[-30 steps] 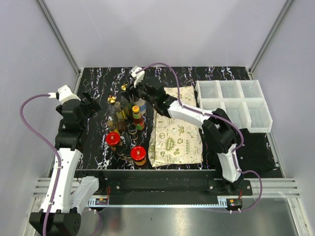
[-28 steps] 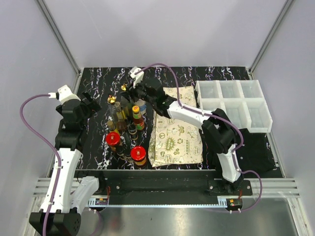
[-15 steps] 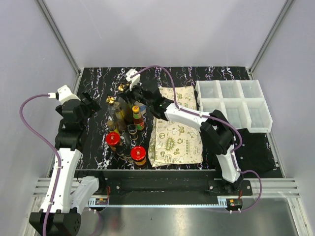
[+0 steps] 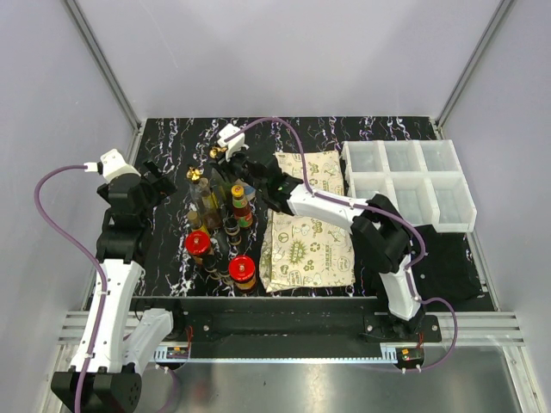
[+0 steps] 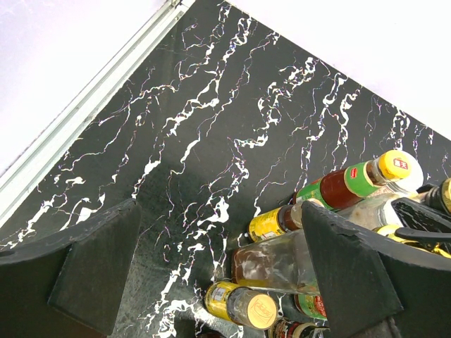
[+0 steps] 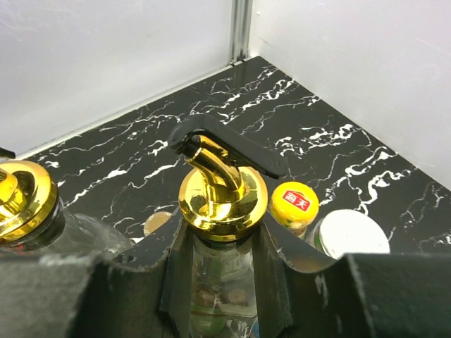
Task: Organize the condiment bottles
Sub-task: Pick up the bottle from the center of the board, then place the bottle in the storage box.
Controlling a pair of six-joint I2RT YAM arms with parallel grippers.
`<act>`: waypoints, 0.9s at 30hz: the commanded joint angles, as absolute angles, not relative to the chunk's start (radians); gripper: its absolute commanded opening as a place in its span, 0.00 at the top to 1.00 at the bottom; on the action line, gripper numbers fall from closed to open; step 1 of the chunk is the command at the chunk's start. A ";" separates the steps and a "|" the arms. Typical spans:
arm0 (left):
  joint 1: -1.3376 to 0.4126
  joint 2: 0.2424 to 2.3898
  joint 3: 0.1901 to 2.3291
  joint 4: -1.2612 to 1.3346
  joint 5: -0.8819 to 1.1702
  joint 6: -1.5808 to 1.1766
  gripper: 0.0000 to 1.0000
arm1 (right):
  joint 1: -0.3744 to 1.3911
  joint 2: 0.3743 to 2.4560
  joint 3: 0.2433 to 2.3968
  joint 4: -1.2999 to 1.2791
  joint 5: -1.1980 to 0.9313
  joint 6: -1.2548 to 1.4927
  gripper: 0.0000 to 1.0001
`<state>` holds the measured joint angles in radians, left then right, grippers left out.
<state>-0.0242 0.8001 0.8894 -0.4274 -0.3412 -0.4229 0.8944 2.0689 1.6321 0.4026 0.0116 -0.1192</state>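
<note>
The condiment bottles (image 4: 219,215) stand in a cluster left of centre on the black marble table. They include two red-capped ones (image 4: 197,242), (image 4: 242,266). My right gripper (image 4: 225,159) (image 6: 215,246) is shut on the neck of a clear bottle with a gold spout cap (image 6: 222,197) at the back of the cluster. Beside it are another gold cap (image 6: 21,197), a yellow cap (image 6: 294,201) and a white cap (image 6: 350,236). My left gripper (image 4: 157,181) (image 5: 218,208) is open and empty, held above the table left of the cluster. A clear bottle (image 5: 282,260) lies below its right finger.
A cream patterned cloth (image 4: 308,224) lies right of the bottles. White compartment bins (image 4: 409,181) stand at the back right. A black pad (image 4: 448,267) lies at the front right. Bare marble (image 5: 197,120) lies left of the cluster.
My right gripper has closed over the back of the cluster and now sits around the gold-spout bottle's neck. The left arm has not moved.
</note>
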 commanded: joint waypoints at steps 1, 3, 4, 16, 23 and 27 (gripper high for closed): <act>-0.018 0.790 0.884 -0.413 -0.359 -0.425 0.01 | 0.907 1.937 1.638 0.538 0.041 -0.146 1.00; -0.018 0.792 0.882 -0.413 -0.357 -0.425 0.01 | 0.910 1.914 1.622 0.560 0.041 -0.144 1.00; -0.018 0.790 0.879 -0.413 -0.357 -0.426 0.01 | 0.910 1.898 1.617 0.566 0.040 -0.140 1.00; -0.015 0.796 0.882 -0.416 -0.342 -0.442 0.01 | 0.925 1.772 1.598 0.557 0.021 -0.138 1.00; -0.014 0.796 0.880 -0.414 -0.338 -0.454 0.01 | 0.930 1.666 1.606 0.532 0.011 -0.146 1.00; -0.014 0.785 0.874 -0.414 -0.334 -0.453 0.01 | 0.928 1.615 1.658 0.456 0.026 -0.192 1.00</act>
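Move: The gold-spouted bottle is already pinched by the neck in the right hand, its middle some 10 cm straight below. A second gold-spouted bottle stands about 7 cm to this hand's left and 5 cm back, middle roughly 11 cm lower; a red-label sauce bottle about 5 cm right and 8 cm back, 14 cm lower; a white-lidded jar some 5 cm right, level fore and aft, 17 cm lower. From the left hand, the held bottle is about 22 cm right, 8 cm ahead, 12 cm below. The gold-spouted bottle goes up in the right hand's unchanged neck grip, slowly at first and then faster, by about 16 cm in all. While rising, the hand draws back and to the right, some 5 cm each way, pulling the bottle out from among its neighbours, and the fingertips tip upward by roughly 15 degrees. ##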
